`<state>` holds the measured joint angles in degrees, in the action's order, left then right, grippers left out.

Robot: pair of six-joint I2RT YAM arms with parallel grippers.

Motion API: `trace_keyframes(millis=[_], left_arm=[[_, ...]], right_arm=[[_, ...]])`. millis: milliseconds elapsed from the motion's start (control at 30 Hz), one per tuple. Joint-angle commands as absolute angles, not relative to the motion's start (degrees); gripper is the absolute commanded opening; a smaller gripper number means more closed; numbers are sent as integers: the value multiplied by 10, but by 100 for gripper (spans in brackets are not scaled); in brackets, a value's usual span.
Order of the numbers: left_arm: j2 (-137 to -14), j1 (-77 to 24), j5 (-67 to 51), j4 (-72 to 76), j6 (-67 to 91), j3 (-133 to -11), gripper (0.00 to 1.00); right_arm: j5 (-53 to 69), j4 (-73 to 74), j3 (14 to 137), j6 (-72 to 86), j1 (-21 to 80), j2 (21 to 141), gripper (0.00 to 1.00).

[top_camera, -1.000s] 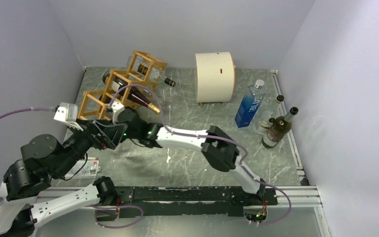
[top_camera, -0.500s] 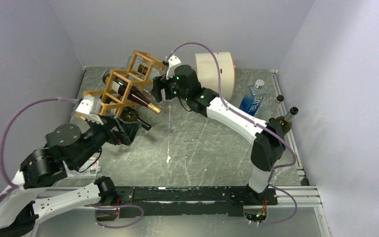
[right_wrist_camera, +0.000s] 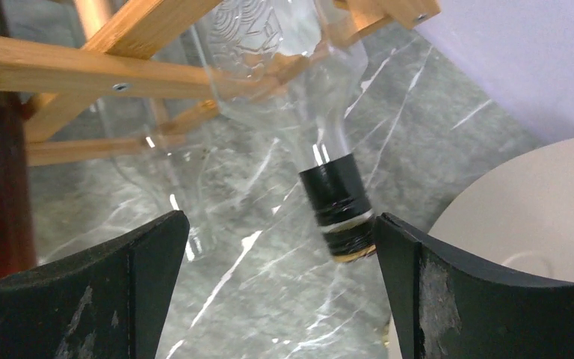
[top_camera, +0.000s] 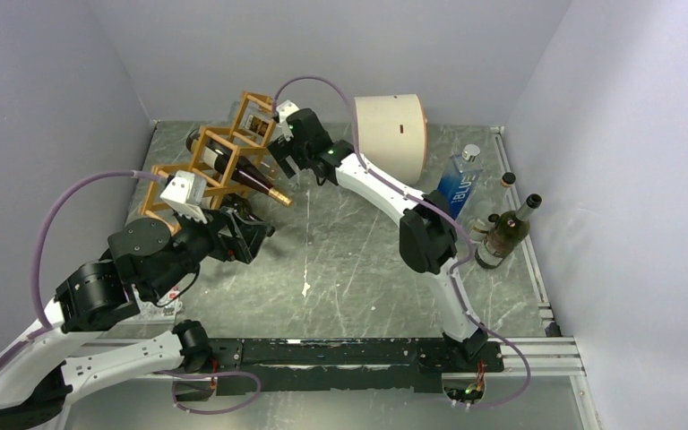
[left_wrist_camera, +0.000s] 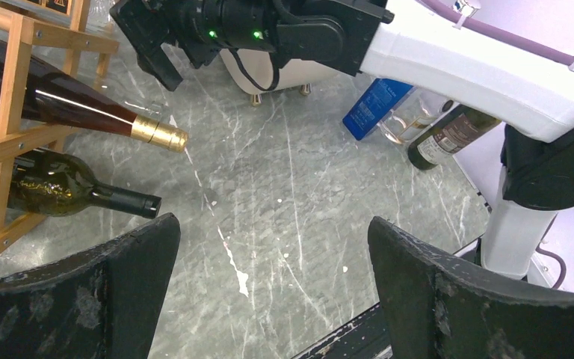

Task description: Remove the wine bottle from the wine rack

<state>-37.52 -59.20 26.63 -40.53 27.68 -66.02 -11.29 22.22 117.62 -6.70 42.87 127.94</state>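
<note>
The orange-brown wooden wine rack [top_camera: 219, 152] stands at the back left. A dark red bottle [top_camera: 249, 176] with a gold cap lies in its middle cell. A green bottle [left_wrist_camera: 56, 191] lies in the low cell, and a clear bottle [right_wrist_camera: 329, 161] with a black cap lies in the top cell. My right gripper [top_camera: 279, 154] is open at the rack's top cell. The clear bottle's cap sits just inside its right finger [right_wrist_camera: 486, 299], not gripped. My left gripper [top_camera: 255, 235] is open and empty, low in front of the green bottle's neck. The rack also shows in the left wrist view [left_wrist_camera: 11, 82].
A cream drum [top_camera: 390, 139] stands at the back, right beside my right gripper. A blue water bottle [top_camera: 455, 193] and an upright dark bottle [top_camera: 504, 235] stand at the right. My right arm [top_camera: 385, 193] stretches across the table's middle.
My right arm has swung from the front left, near my left gripper, up to the rack's top cell. My left arm has shifted a little right and forward.
</note>
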Motion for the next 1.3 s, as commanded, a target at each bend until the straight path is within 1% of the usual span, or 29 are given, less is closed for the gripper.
trace_keyframes(millis=[0,167,300,400,500,633,733,800,967,1033,1067,1167,1267], left_arm=[[-383,-594,258,-390,272,-663,100],[-383,-594,258,-386,267,-664,100],[-383,-594,256,-382,266,-663,100],[-387,-594,254,-385,264,-670,100],[-388,-594,252,-389,264,-672,100],[-385,-594,251,-387,264,-666,99],[-384,-594,250,-382,263,-664,100],[-385,-594,247,-381,261,-664,100],[-388,-594,241,-381,261,-665,100],[-388,-594,239,-381,264,-666,100],[-388,-594,237,-383,265,-666,100],[-385,-594,237,-388,271,-668,99],[-377,-594,238,-383,272,-664,99]], right_arm=[[-171,253,1231,-144,423,1315,100],[-182,235,1235,-176,422,1328,100],[-166,205,1231,-188,420,1344,100],[-167,207,1265,-192,419,1375,99],[-165,205,1292,-202,419,1401,96],[-153,195,1303,-207,417,1409,88],[-127,184,1291,-208,415,1401,79],[-111,178,1283,-208,415,1393,70],[-85,176,1280,-207,414,1387,40],[-67,177,1275,-205,414,1379,24],[-63,169,1264,-199,414,1367,20],[-43,120,1170,-181,415,1305,12],[-32,90,1093,-172,414,1244,7]])
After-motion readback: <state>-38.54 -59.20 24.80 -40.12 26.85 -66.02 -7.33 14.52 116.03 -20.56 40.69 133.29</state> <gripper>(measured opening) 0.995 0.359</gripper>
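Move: The clear bottle's black neck, sticking out of the rack's top tier, lies about 5 cm ahead of the right hand, level sideways and 5 cm below. The top tier is some 12 cm ahead and 9 cm left; the brown bottle's middle is 13 cm left and 3 cm back. The white drum stands roughly 32 cm right and 4 cm ahead. From the left hand the neck is about 26 cm ahead, 6 cm right and 22 cm lower. The right hand reaches about 5 cm forward and down, pinches the black neck, then draws back about 2 cm. ##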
